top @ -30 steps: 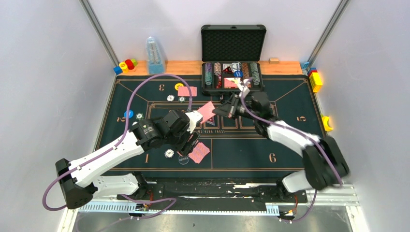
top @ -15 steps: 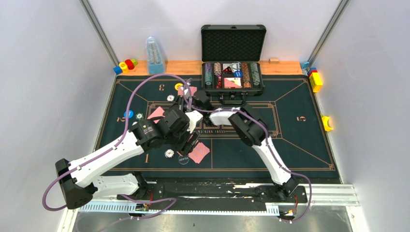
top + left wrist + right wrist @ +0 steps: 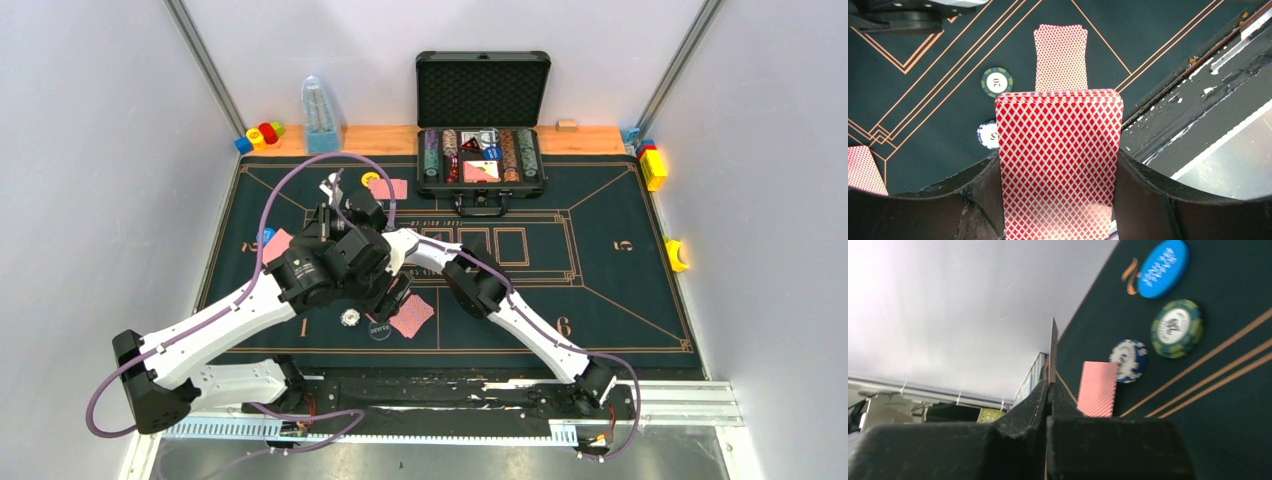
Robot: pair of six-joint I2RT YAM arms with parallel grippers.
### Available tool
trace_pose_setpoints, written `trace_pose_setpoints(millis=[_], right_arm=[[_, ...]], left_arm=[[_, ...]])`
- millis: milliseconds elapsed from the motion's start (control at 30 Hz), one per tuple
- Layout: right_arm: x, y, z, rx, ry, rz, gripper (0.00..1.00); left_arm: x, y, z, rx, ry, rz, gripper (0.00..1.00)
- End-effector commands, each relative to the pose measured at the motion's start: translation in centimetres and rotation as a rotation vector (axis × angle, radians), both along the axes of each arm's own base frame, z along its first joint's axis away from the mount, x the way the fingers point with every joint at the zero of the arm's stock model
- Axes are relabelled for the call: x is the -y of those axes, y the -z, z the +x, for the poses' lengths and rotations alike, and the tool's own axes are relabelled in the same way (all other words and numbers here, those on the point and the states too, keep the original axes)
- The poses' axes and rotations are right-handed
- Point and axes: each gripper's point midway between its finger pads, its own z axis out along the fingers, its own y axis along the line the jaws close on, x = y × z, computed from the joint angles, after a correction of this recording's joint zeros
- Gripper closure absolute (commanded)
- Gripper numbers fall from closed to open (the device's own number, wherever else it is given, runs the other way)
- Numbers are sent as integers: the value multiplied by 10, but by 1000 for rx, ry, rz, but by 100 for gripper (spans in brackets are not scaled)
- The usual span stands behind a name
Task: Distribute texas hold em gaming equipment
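Note:
My left gripper (image 3: 392, 290) (image 3: 1058, 167) is shut on a deck of red-backed playing cards (image 3: 1059, 130), held by its long sides over the mat near seat 1. Below it lie pink-backed cards (image 3: 412, 315) (image 3: 1060, 57), a green chip (image 3: 997, 82) and a blue-white chip (image 3: 987, 134). My right gripper (image 3: 302, 232) (image 3: 1049, 385) reaches far left to seat 2, shut on a single card (image 3: 277, 243) that shows edge-on (image 3: 1052, 352) in its wrist view. Under it lie another pink card (image 3: 1097, 388), a blue-white chip (image 3: 1129, 360), a green chip (image 3: 1176, 328) and a blue disc (image 3: 1163, 269).
An open black case (image 3: 482, 100) with chip rows stands at the mat's far edge. A card (image 3: 388, 188) and a yellow disc (image 3: 370, 179) lie at seat 3. A dark dealer disc (image 3: 380, 328) sits near seat 1. A clear blue object (image 3: 320, 115) and toy blocks (image 3: 260, 133) (image 3: 652, 165) stand off the mat.
My right arm has swung left across the mat, carrying the card from the middle to seat 2. The left arm and its deck have not moved.

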Motion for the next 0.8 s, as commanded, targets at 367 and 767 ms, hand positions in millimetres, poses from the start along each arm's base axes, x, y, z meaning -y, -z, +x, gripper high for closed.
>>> trace_pose_setpoints(millis=[367,767], right_arm=[[-18,11,6,56,115,-115,47],[71,-15,39,106,280,-228,5]], left_arm=[[5,-14,5,41,-9,-49,100],[3,-17,5,51,-11,-57,100]])
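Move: The right hand, fingers pointing left and a card already pinched in them, is about 8 cm above the mat. The card's landing spot lies some 7 cm to its left and 3 cm back, between the white chip (6 cm left, 2 cm back) and the earlier card (6 cm left, 8 cm back). The green chip is 4 cm left and 2 cm ahead. From the left hand the spot is roughly 25 cm left, 15 cm ahead and 15 cm down. The right hand sinks about 5.5 cm with a slight drift left, lowering the card towards the white chip and the earlier card, while its shut fingers start to spread. They open wide and let go of the card, then the hand lifts about 2 cm and backs off some 6 cm to the right, the fingertips tipping about 15 degrees further down and swinging a little clockwise. ##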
